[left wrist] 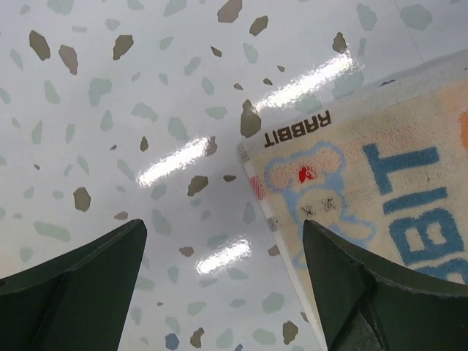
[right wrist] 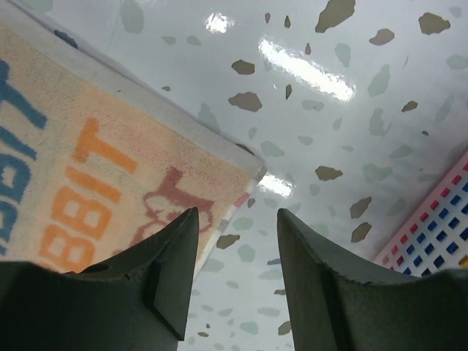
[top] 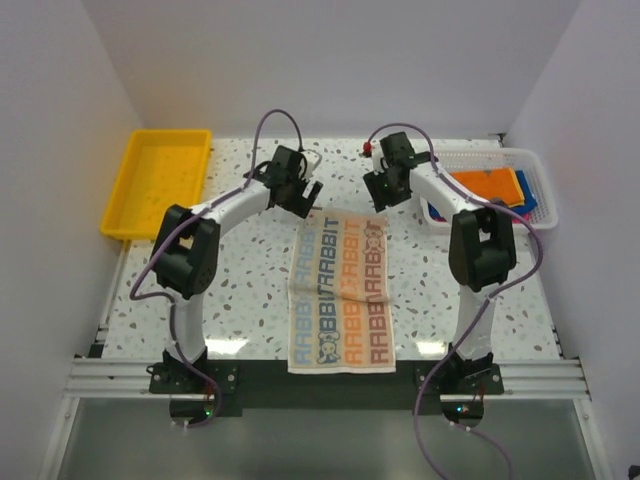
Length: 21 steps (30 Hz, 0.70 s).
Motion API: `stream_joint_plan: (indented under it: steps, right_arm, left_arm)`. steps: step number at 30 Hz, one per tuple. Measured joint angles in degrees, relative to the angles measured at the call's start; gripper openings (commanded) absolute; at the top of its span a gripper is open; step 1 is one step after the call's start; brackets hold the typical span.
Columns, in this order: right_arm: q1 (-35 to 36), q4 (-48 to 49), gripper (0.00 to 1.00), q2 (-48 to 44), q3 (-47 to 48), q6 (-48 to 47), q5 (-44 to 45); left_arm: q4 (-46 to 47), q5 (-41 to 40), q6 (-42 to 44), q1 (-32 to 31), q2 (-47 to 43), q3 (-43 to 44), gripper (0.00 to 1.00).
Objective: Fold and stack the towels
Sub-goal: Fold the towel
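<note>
A printed orange-and-blue towel [top: 340, 290] lies flat and spread out lengthwise in the middle of the table, its near end at the table's front edge. My left gripper [top: 303, 192] hovers over its far left corner [left wrist: 252, 150], jaws wide open with nothing between them. Over the far right corner [right wrist: 245, 164] my right gripper [top: 385, 190] stands open and empty too. An orange towel [top: 487, 184] and a blue towel [top: 528, 205] lie in the white mesh basket [top: 540, 165] at the right. The pink towel is partly in view in the basket.
A yellow plastic tray [top: 160, 180] sits at the back left. The basket's edge [right wrist: 439, 241] shows at the right of the right wrist view. White walls close in the table on three sides.
</note>
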Motion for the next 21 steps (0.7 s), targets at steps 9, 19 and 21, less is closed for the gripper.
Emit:
stream_joint_plan:
  steps: [9, 19, 21]
  right_arm:
    - [-1.5, -0.6, 0.49, 6.8, 4.9, -4.1, -2.5]
    - [-1.6, -0.2, 0.47, 10.6, 4.2, -4.5, -3.4]
    - [-1.6, 0.5, 0.46, 10.9, 3.6, -4.5, -3.4]
  left_arm:
    - [-0.1, 3.5, 8.1, 0.7, 8.1, 8.1, 0.92]
    - [-0.3, 5.3, 10.1, 0.7, 12.9, 10.1, 0.9]
    - [-0.3, 5.6, 10.1, 0.7, 13.3, 10.4, 0.9]
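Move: The left hand is about 7 cm above the table, with the towel's far left corner roughly 4 cm ahead and 1 cm to the right; the towel's middle lies some 16 cm back and 8 cm right of that hand. The right hand, also some 7 cm up, has the far right corner about 2 cm ahead and 1 cm to its right, with the white basket some 8 cm ahead and 24 cm right of this hand. The left hand reaches about 3 cm forward and 2 cm right, then sinks some 5 cm in all onto the towel's far left corner, its wrist turning about 10 degrees clockwise and its wide-open fingers coming to either side of the corner tip. The right hand goes mostly straight down about 6 cm with an early 1–2 cm forward, fingers held half open, so that the far right corner comes between its tips, and on both hands the inner finger comes down to touch the cloth. ##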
